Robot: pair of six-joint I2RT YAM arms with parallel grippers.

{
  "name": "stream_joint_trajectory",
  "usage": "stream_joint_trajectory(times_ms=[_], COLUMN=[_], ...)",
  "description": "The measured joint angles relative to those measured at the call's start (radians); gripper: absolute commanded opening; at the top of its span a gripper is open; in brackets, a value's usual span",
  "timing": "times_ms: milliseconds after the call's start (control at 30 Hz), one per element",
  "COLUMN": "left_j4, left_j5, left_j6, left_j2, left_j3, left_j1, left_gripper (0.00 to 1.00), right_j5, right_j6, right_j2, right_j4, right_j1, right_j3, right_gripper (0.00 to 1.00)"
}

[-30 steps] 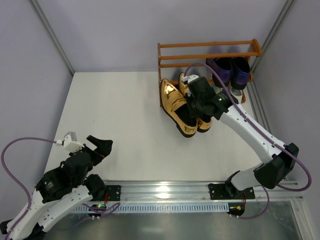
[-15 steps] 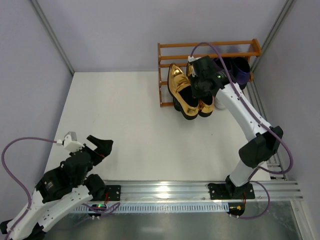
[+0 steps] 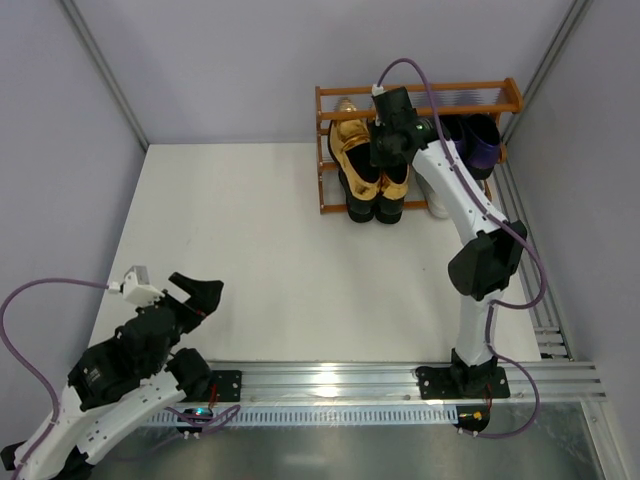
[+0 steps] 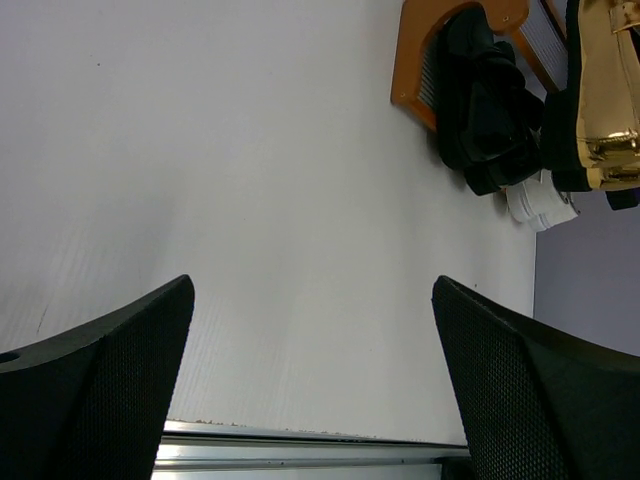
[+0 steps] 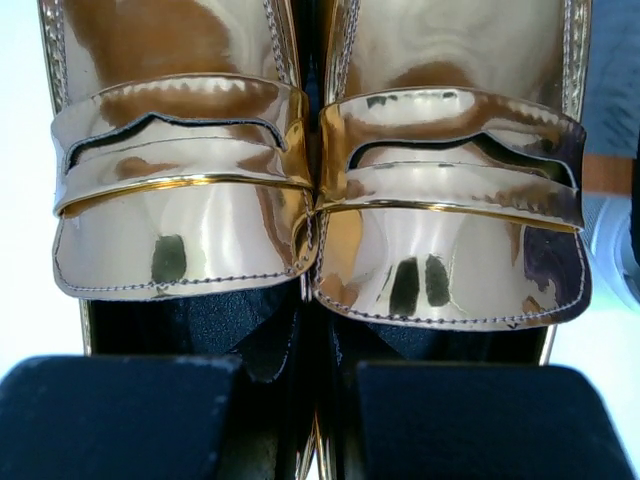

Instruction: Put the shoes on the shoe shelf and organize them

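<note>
My right gripper is shut on the pair of shiny gold loafers, pinching their inner sides together. It holds them over the left half of the orange-brown shoe shelf, toes toward the back wall. Whether they rest on the upper bars I cannot tell. The right wrist view is filled by the gold loafers above the black fingers. Black loafers sit in the lower tier beneath, with a white sneaker beside them. Purple loafers are on the shelf's right. My left gripper stands open and empty at the near left.
The shelf stands against the back wall, close to the right wall. In the left wrist view the shelf's side panel, the black loafers and the white sneaker lie far ahead across the white tabletop. A metal rail runs along the near edge.
The right arm has carried the gold loafers from the table in front of the shelf straight back over its left half, stretching out. The left arm has barely moved.
</note>
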Motion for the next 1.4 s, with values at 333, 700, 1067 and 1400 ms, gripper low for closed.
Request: stream_joint_trajectory(times_ms=[333,700,1067,1400], left_j4=[-0.045,-0.099,-0.135,-0.148], left_j5=[-0.002,-0.010,-0.011,-0.020], left_j6=[-0.003,-0.026,-0.041,-0.058], left_j2=[-0.071,-0.109,-0.122,-0.131], left_j3=[0.006,0.019,0.021,0.034], left_j1=[0.000,0.000,0.000,0.000], left_gripper=[1.00,1.00,1.00,1.00], right_j5=[0.023,0.071,0.068,0.051], right_j6=[0.021,0.047,0.062,0.050], right_j2=[0.146,0.158,0.201,0.207], right_j4=[0.045,0.095,0.161,0.178], right_j1=[-0.007,-0.030,-0.056,-0.059], right_j3=[0.142,0.185,0.191,0.192], right_gripper=[0.04,0.04,0.04,0.14])
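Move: The gold pair is already pinched in the right hand, and its slot, the free left half of the rack's middle tier, lies about 12 cm ahead of that hand, level sideways and some 2 cm lower. The purple pair fills the same tier about 12 cm ahead and 15 cm right. Down on the bottom tier, roughly 17 cm lower and 5 cm ahead, are the black pair, 1 cm left, and the white pair, 14 cm right. From the left hand the slot is about 42 cm ahead and 35 cm right, near its own height. The gold shoes, still pinched together by their inner sides, are fed forward about 9 cm into the middle tier under the top front rail, the right hand easing to a stop at the end. On the way the right wrist swings some 8 degrees clockwise and tips its fingers up about as much, grip kept. The empty left hand drifts about 3 cm left and back, open. ##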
